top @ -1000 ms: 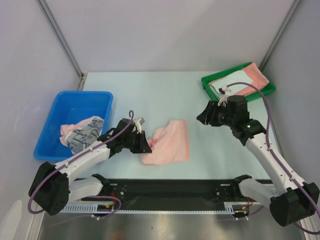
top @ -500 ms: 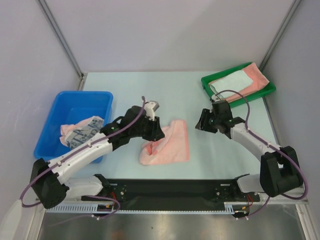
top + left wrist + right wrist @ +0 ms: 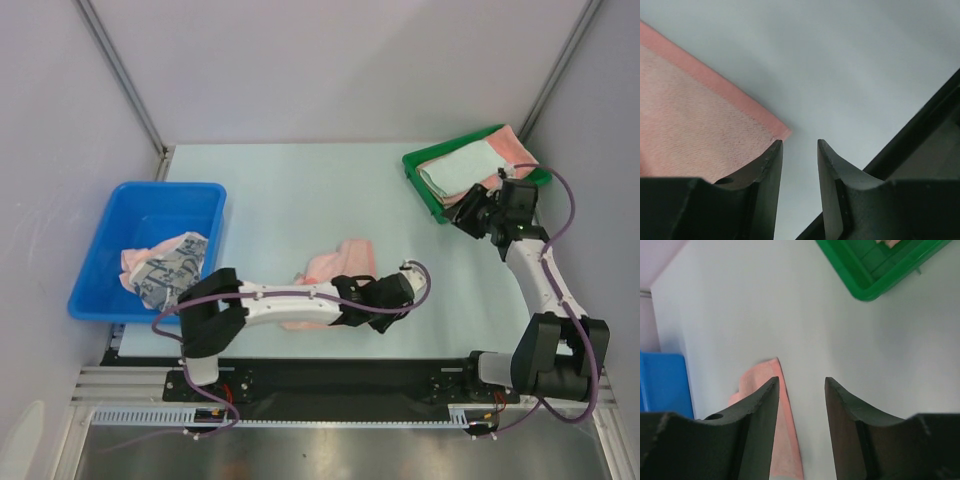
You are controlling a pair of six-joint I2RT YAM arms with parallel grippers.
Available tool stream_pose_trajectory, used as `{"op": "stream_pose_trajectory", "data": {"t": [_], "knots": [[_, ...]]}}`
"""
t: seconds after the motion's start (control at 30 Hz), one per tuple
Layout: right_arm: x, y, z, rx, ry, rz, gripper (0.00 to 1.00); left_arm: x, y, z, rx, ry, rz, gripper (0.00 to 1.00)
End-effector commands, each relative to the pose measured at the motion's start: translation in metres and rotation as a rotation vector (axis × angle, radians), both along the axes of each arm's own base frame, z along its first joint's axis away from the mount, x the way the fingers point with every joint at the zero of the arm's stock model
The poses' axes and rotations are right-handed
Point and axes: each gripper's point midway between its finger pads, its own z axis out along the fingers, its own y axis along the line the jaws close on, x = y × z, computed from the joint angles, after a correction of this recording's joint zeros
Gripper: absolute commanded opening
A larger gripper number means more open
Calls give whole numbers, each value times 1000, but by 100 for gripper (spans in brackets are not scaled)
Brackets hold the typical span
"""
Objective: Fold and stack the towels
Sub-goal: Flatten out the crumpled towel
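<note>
A salmon-pink towel [image 3: 338,266] lies at the middle of the table, its near part hidden under my left arm. My left gripper [image 3: 386,300] is low over the table at the towel's near right corner. It is open with only bare table between its fingers, and the towel's corner [image 3: 710,125] lies just past the left finger. My right gripper [image 3: 466,218] hovers open and holds nothing, beside the green tray's near corner, and faces the same towel [image 3: 786,440]. A mint towel [image 3: 460,166] and a pink towel [image 3: 512,148] lie in the tray.
The green tray [image 3: 423,172] stands at the back right. A blue bin [image 3: 150,208] at the left holds a pink towel and a dark blue patterned towel [image 3: 168,266]. The table's black front edge [image 3: 920,135] runs close to my left gripper.
My left arm swept right across the pink towel to its near right corner, and its gripper opened. My right arm drew back to the right, toward the green tray.
</note>
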Motion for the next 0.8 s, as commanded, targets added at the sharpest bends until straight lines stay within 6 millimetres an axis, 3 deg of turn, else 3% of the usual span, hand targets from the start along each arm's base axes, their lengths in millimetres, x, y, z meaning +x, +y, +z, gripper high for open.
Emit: {"op": "stream_pose_trajectory", "data": {"t": [0.0, 0.5, 0.6, 0.73, 0.77], "knots": [[0, -4, 35, 52, -95, 21, 47, 6, -9, -1, 47, -56, 27, 40], [-8, -11, 41, 56, -133, 10, 47, 9, 4, -55, 171, -23, 126, 44], [-9, -10, 34, 48, -120, 16, 47, 7, 8, -62, 183, -15, 141, 33], [-9, 1, 25, 5, -103, 57, 47, 10, 14, -58, 179, -28, 155, 0], [-9, 5, 25, -3, -105, 71, 47, 12, 17, -54, 180, -30, 166, 0]]}}
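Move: The near right corner of the crumpled towel lies almost straight below the left hand, about 6 cm down and only 1 cm ahead and 1 cm to its left. The towel's far right corner is some 22 cm ahead and 3 cm left, its bunched part roughly 13 cm ahead and 14 cm left; the table's near edge runs about 6 cm behind. From the right hand, the near corner lies about 21 cm back, 19 cm left and 15 cm below. The towel's near right corner is pinched by the left hand, which sinks about 5.5 cm almost straight down, quickly at first, then slower, fingers still part open and wrist tilting some 10 degrees to point more steeply down. At the bottom the hand stays and the fingers shut on the corner. The empty right hand rises about 3 cm, then eases back a little. ##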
